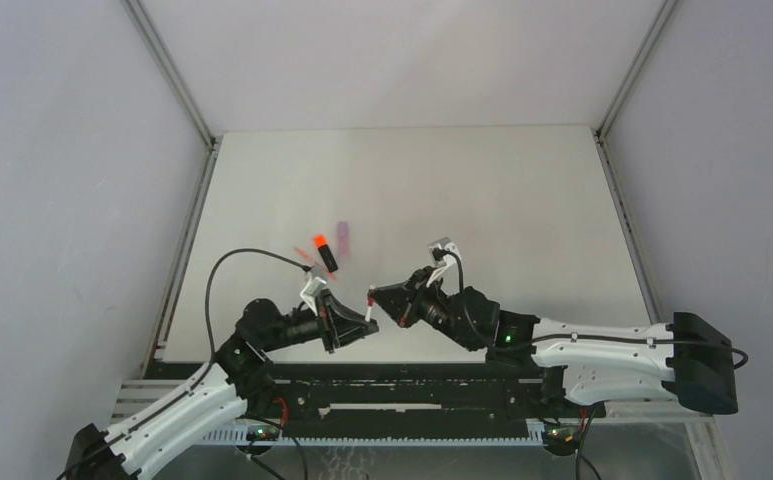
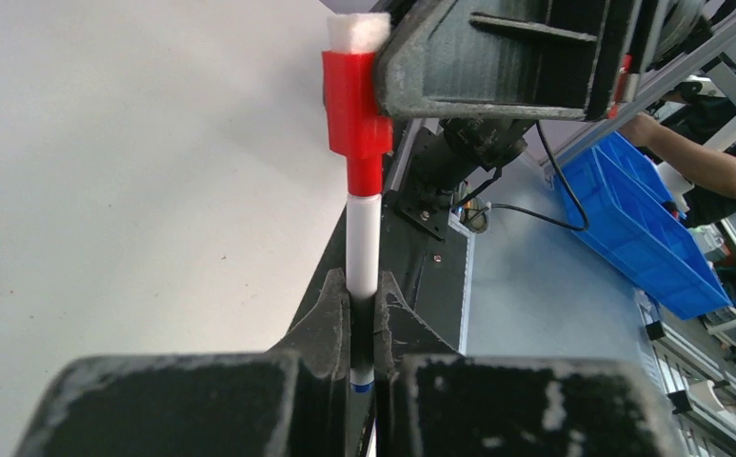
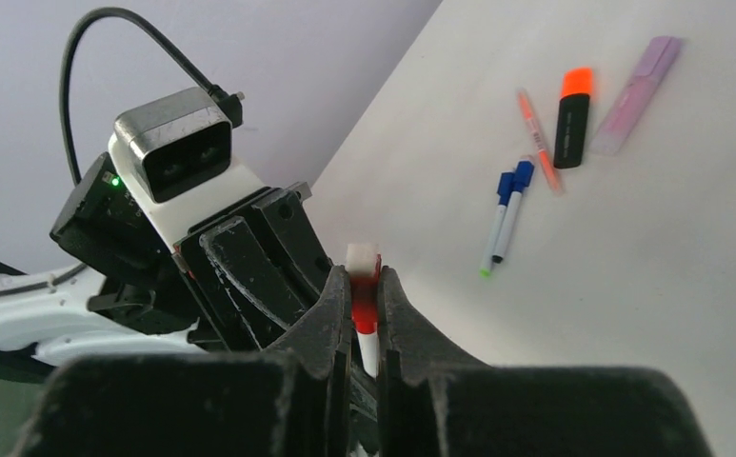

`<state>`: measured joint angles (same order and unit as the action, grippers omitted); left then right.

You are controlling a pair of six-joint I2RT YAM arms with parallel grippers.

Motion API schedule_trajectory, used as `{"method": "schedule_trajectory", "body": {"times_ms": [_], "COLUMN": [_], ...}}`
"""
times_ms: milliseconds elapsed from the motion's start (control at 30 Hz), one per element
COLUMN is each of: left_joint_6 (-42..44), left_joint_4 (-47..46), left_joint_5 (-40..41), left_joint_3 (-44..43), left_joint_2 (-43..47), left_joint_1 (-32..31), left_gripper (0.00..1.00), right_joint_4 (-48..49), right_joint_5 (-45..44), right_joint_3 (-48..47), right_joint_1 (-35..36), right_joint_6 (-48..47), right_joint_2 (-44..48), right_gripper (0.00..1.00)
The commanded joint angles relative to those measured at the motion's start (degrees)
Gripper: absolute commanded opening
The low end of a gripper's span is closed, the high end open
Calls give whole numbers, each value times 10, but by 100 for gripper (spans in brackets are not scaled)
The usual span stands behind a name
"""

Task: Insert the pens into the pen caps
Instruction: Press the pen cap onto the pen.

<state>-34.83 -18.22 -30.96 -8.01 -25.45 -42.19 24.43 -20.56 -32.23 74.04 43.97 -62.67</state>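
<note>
A thin white pen (image 2: pixel 363 243) stands between my two grippers, its end seated in a red pen cap (image 2: pixel 354 109) topped with a white pad. My left gripper (image 2: pixel 364 295) is shut on the white barrel. My right gripper (image 3: pixel 365 286) is shut on the red cap (image 3: pixel 365 303). From above, both grippers meet tip to tip, left (image 1: pixel 360 327) and right (image 1: pixel 376 297), over the table's near edge. Further back lie a black orange-ended highlighter (image 3: pixel 573 119), a lilac highlighter (image 3: pixel 635 95), a thin orange-red pen (image 3: pixel 538 143) and two thin blue-capped pens (image 3: pixel 508 209).
The loose pens lie in a cluster (image 1: pixel 325 253) just beyond the grippers, left of the table's middle. Grey walls and a metal frame (image 1: pixel 187 190) enclose the white table. Off the table's near side are blue bins (image 2: pixel 630 219) and a person's arm (image 2: pixel 716 162).
</note>
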Motion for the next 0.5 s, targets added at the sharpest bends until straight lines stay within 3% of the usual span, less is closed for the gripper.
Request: {"method": "schedule_trajectory", "body": {"times_ms": [0, 100, 300, 467], "left_joint_6": [54, 80, 115, 141], "left_joint_4": [-203, -211, -164, -139], "left_joint_5": [91, 77, 66, 44], "left_joint_3": [-53, -17, 17, 23], "left_joint_2": [-15, -26, -5, 3], "left_joint_1": [31, 30, 30, 30], "left_gripper": [0, 0, 0, 0], "right_joint_4": [-171, -196, -277, -300], "right_joint_5": [187, 196, 194, 225], "right_joint_3": [-29, -75, -128, -134], "right_joint_1": [54, 37, 17, -35], "right_joint_6": [-44, -92, -148, -164], "right_joint_2": [0, 16, 72, 110], "right_gripper": [0, 6, 51, 62]}}
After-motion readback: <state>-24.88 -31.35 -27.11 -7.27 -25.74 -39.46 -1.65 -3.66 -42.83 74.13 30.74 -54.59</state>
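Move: The red cap, already on the pen, sits between my right fingertips. From my left hand, which grips the white barrel, it is roughly 3 cm ahead, level left-right and 4 cm higher. On the table some 18 cm below my left hand, the two blue-capped pens lie about 14 cm ahead and 15 cm left, and the orange-black highlighter some 24 cm ahead and 15 cm left. I lift my right hand nearly 4 cm, its fingers starting to open near the top of the rise, then draw it back about 5 cm and a little down to my right, opening wide and turning some 20 degrees counter-clockwise, so it lets go of the red cap. My left hand keeps its grip on the white barrel and carries the pen up about 4 cm and forward 3 cm, tilting it nearly 20 degrees more upright. ##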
